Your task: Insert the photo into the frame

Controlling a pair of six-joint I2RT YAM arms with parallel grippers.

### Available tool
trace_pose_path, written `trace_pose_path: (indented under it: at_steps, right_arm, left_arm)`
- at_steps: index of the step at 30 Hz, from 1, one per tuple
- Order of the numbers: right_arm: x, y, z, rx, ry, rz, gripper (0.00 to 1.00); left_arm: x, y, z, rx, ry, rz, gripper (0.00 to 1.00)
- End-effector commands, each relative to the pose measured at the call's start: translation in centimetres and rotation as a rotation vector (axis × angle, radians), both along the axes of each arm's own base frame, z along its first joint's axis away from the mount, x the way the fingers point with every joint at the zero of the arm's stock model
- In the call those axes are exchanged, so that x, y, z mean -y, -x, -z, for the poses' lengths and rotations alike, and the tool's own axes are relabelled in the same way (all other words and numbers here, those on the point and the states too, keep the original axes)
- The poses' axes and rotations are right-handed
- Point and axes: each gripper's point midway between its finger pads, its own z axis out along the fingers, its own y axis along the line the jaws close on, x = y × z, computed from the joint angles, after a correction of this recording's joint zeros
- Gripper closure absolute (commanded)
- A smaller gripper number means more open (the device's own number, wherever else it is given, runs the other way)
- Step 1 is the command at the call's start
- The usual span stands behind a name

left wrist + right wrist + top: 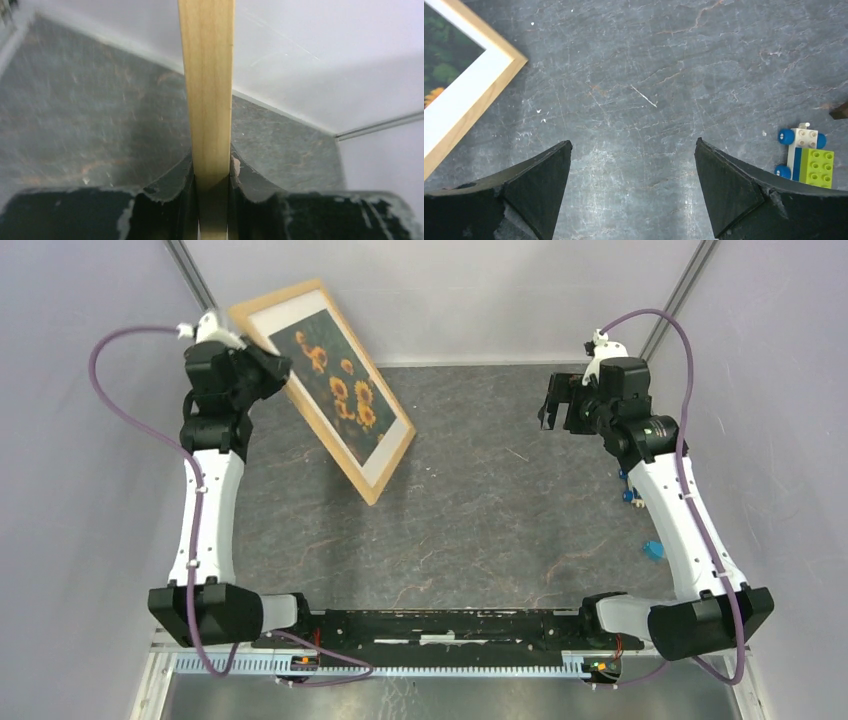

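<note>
The light wooden frame [392, 465] stands tilted at the back left, its lower corner near the table. Inside it sit a white mat and the sunflower photo [338, 388]. My left gripper [272, 368] is shut on the frame's upper left edge; in the left wrist view the wooden edge [207, 90] rises straight up from between the black fingers [170, 185]. My right gripper [558, 405] hangs open at the back right, well apart from the frame. Its wrist view shows bare table between its fingertips [549, 170] and the frame's corner [506, 62] at upper left.
A small toy of blue, white and lime-green bricks [808, 157] lies on the dark stone-patterned table [480, 520] by the right arm; in the top view blue pieces [652, 550] show beside that arm. Grey walls close in on three sides.
</note>
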Motion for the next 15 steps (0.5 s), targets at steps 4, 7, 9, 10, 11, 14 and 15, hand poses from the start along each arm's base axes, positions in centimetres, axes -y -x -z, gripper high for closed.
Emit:
trace_pose_path:
  at_steps: [4,7,9,10,11,14,15]
  right_arm:
    - [-0.9,0.1,-1.5,0.086,-0.03,-0.05,0.02]
    - [-1.4,-0.1,-0.4,0.064,-0.04,-0.072,0.03]
    - [-1.5,-0.2,0.5,0.048,-0.043,-0.078,0.03]
    - [-1.6,-0.1,1.0,0.04,-0.045,-0.081,0.03]
    - [-1.7,0.0,1.3,0.032,-0.046,-0.085,0.03]
    - [-1.9,0.4,2.2,0.016,-0.054,-0.102,0.02]
    - [-1.9,0.6,2.4,0.01,-0.055,-0.105,0.02]
  left_arm:
    - [-9.6,0.5,4.3,0.077,0.494,-0.168,0.98]
    - [-12.4,1.0,8.8,0.092,0.599,-0.229,0.98]
    - [-14.1,1.1,11.3,0.129,0.676,-0.276,0.98]
    - [-14.5,1.1,12.5,0.132,0.703,-0.285,0.98]
    - [-14.9,0.7,13.1,0.155,0.728,-0.279,0.98]
    - [-15.8,-0.2,15.7,0.142,0.764,-0.292,0.98]
    - [-15.9,-0.3,16.3,0.14,0.772,-0.298,0.98]
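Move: The framed photo, already pinched by its near-left long bar, hangs tilted from the left hand, its middle some 15 cm to the right, 5 cm ahead and 14 cm below. The bare table patch under it is about 35 cm below that hand, 3 cm ahead and 7 cm right. From the empty right hand, the photo's middle lies roughly 49 cm left, 10 cm ahead and 4 cm below, the patch 57 cm left, 8 cm ahead and 26 cm below. The framed photo is swung down towards the table, face up: the left hand keeps its pinch on the bar and sinks about 23 cm while carrying it 15 cm left, the sideways part fading near the end. The wrist rolls some 45 degrees, its left side dipping, and turns about 25 degrees counter-clockwise. The right hand, open and touching nothing, settles slightly lower. ##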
